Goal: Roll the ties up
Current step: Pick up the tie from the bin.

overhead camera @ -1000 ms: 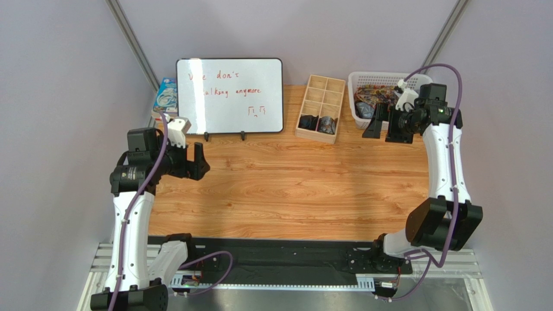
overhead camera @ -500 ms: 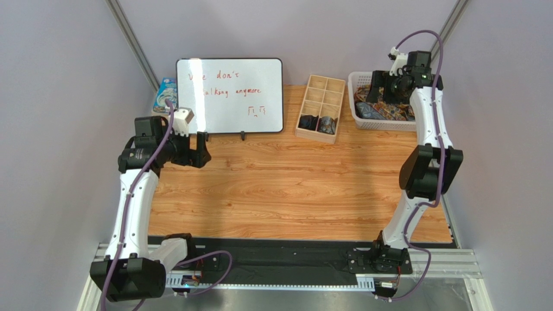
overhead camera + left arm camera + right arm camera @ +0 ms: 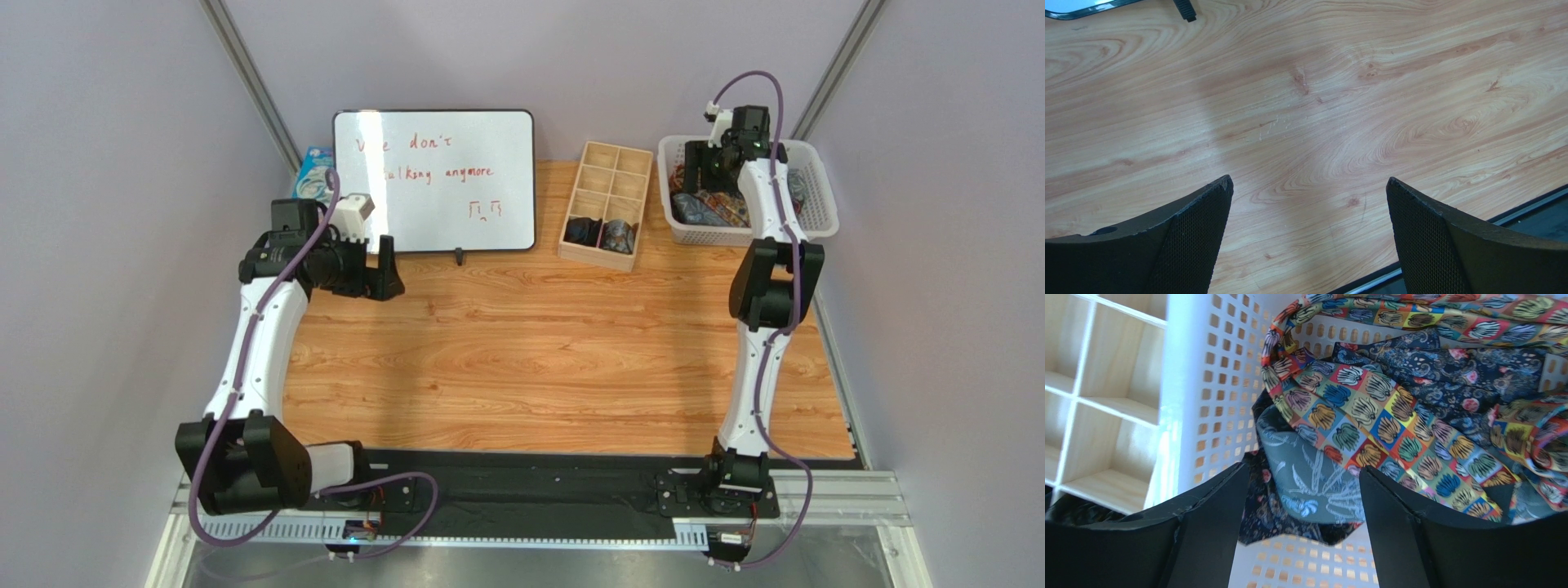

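Observation:
Several ties [image 3: 705, 206] lie heaped in a white basket [image 3: 819, 196] at the back right. My right gripper [image 3: 709, 165] reaches down into the basket. In the right wrist view a multicoloured patterned tie [image 3: 1389, 429] lies over a blue-grey tie [image 3: 1315, 484] and a dark blue floral tie [image 3: 1450, 373]. The right gripper [image 3: 1303, 468] stands open, its fingers either side of the blue-grey tie's pointed end, with a gap on both sides. My left gripper [image 3: 380, 270] hovers open over bare wood [image 3: 1309, 184], holding nothing.
A wooden compartment box [image 3: 607, 202] beside the basket holds two dark rolled ties [image 3: 601, 233] in its near cells. A whiteboard [image 3: 434, 181] stands at the back left, a blue box [image 3: 313, 181] beside it. The basket's perforated wall [image 3: 1223, 386] is close to my right fingers.
The right arm stretched back and down into the basket, and its jaws have narrowed around the tie ends. The left arm shifted slightly toward the back, still open.

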`<state>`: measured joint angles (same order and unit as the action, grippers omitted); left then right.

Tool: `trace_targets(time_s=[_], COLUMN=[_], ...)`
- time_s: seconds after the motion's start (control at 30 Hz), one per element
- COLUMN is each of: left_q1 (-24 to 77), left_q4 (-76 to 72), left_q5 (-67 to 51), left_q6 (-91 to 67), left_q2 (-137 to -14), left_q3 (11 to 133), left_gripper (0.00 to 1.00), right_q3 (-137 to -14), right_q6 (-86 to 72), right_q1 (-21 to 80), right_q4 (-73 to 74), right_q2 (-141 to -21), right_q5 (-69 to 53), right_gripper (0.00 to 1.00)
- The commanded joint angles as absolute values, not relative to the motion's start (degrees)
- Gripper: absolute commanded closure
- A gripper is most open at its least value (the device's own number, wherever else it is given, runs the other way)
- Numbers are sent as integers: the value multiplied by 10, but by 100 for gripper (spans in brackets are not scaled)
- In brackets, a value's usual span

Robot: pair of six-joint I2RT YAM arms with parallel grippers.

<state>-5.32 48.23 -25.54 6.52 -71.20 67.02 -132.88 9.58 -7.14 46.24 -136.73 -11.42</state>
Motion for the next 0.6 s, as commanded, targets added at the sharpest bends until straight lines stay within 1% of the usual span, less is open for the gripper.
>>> trace_targets(time_s=[0.0,0.27,0.57], left_q1=[-53,-53,-54], left_q4=[471,472,474], left_q5=[-275,-264,-256], left_q6=[54,54,59], left_q2=[-733,-759,-788], left_q3=[694,698,710], left_gripper=[1,0,1], right_q3=[-1378,-1391,-1408], right_q6=[110,109,105], right_q1=[-64,-49,-43], right_q4=[411,385,367], right_q2=[-1387,-1438,-1471], right_q5=[-105,-79,-40], right_gripper=[28,28,30])
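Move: The right hand, open inside the white basket, has the near stretch of the shell-print tie about 5 cm ahead, 1 cm to its right and 7 cm below. The grey-blue tie's bunched end lies roughly 1 cm ahead and straight below by 9 cm; the dark floral tie is some 8 cm ahead and 13 cm right. The wooden organiser stands about 18 cm left and 1 cm ahead. From the left hand the shell-print tie is roughly 33 cm ahead and 57 cm right, 14 cm lower. Down and forward into the white basket, the right hand sinks about 5 cm and reaches some 3.5 cm outward, easing a centimetre left, towards the shell-print tie near its folded left end. Its fingers stay part open and keep their slant, and no touch can be made out. Meanwhile the left hand, empty and wide open, lowers a couple of centimetres over bare table. ##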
